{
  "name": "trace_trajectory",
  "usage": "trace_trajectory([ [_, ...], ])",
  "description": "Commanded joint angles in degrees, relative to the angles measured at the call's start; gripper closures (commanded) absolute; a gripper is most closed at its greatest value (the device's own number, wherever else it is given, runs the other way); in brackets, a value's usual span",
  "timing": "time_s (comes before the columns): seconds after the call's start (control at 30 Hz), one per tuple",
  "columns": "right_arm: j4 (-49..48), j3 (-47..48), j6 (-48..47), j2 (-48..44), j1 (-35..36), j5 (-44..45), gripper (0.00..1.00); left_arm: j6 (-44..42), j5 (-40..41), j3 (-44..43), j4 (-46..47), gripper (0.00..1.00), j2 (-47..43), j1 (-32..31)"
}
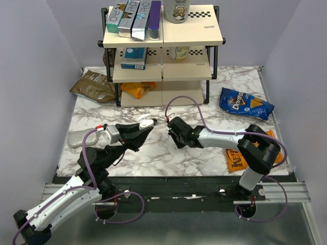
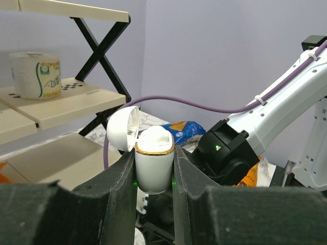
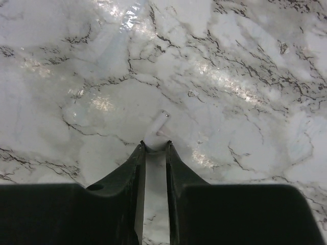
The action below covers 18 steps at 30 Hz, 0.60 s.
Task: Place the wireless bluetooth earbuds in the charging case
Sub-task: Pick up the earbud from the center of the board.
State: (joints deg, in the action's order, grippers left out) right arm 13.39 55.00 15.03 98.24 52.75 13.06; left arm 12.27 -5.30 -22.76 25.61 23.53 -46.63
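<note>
The charging case (image 2: 153,166) is white with a gold rim, and its lid (image 2: 122,127) is flipped open to the left. My left gripper (image 2: 154,153) is shut on the case's body and holds it upright above the table; the top view shows the case (image 1: 146,122) at the tips of that gripper (image 1: 145,130). On the marble lies a small white stemmed earbud (image 3: 158,131), its stem pointing up and right. My right gripper (image 3: 155,146) is down at the table, fingertips still part open on both sides of the earbud's head. In the top view the right gripper (image 1: 180,141) is just right of the case. No other earbud shows.
A shelf rack (image 1: 163,56) with boxes stands at the back. A blue chip bag (image 1: 245,103) lies back right, an orange packet (image 1: 236,159) by the right arm, a brown bag (image 1: 94,86) back left, and a pale object (image 1: 79,137) at the left edge.
</note>
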Motion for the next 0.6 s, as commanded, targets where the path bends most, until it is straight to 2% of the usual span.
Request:
trace_trajectory([
  [0.0, 3.1, 1.5, -8.3, -0.1, -0.1, 2.9, 0.77, 0.4, -0.9, -0.3, 1.0, 1.00, 0.1, -0.2],
  [0.03, 3.7, 1.6, -9.6, -0.1, -0.1, 3.5, 0.75, 0.3, -1.0, -0.3, 1.0, 1.00, 0.2, -0.3],
  [0.17, 6.1, 2.8, -10.4, -1.4, -0.4, 3.5, 0.56, 0.4, -1.7, -0.5, 0.9, 1.00, 0.5, -0.2],
  [0.27, 7.5, 3.7, -9.7, -1.5, -0.4, 3.7, 0.48, 0.2, -1.7, -0.6, 0.8, 1.00, 0.3, -0.2],
  [0.47, 7.6, 1.9, -4.3, -8.0, -0.3, 2.3, 0.42, -0.1, -1.9, -0.9, 0.8, 1.00, 0.2, -0.2],
  [0.53, 6.2, 0.1, -1.2, -12.3, -0.3, 2.3, 0.43, -0.1, -1.9, -0.9, 0.9, 1.00, 0.2, -0.3],
  [0.57, 4.0, -2.3, 2.4, -13.6, -0.3, 2.1, 0.46, -0.1, -1.9, -1.0, 0.9, 1.00, 0.2, -0.3],
])
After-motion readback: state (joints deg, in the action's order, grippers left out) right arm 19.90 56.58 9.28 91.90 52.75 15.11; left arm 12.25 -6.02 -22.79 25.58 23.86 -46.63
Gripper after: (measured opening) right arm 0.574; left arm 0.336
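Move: The white earbud lies on the table right at the right fingertips, between the nearly closed pads, its stem reaching about 1 cm ahead and its middle about 1 cm lower. A black case stands some 10 cm ahead of the right hand and 11 cm to its left; the white charging case is about 9 cm back, 10 cm left and 32 cm up. From the left hand, the earbud is roughly 9 cm ahead, 10 cm right and 33 cm below. Open the right fingers wide to let go of the earbud, easing the gripper about 1.5 cm to the right over the table with a slight roll. Then lift it nearly 4 cm, away from the earbud, most of the rise coming last. Keep the charging case still in the left grip. ##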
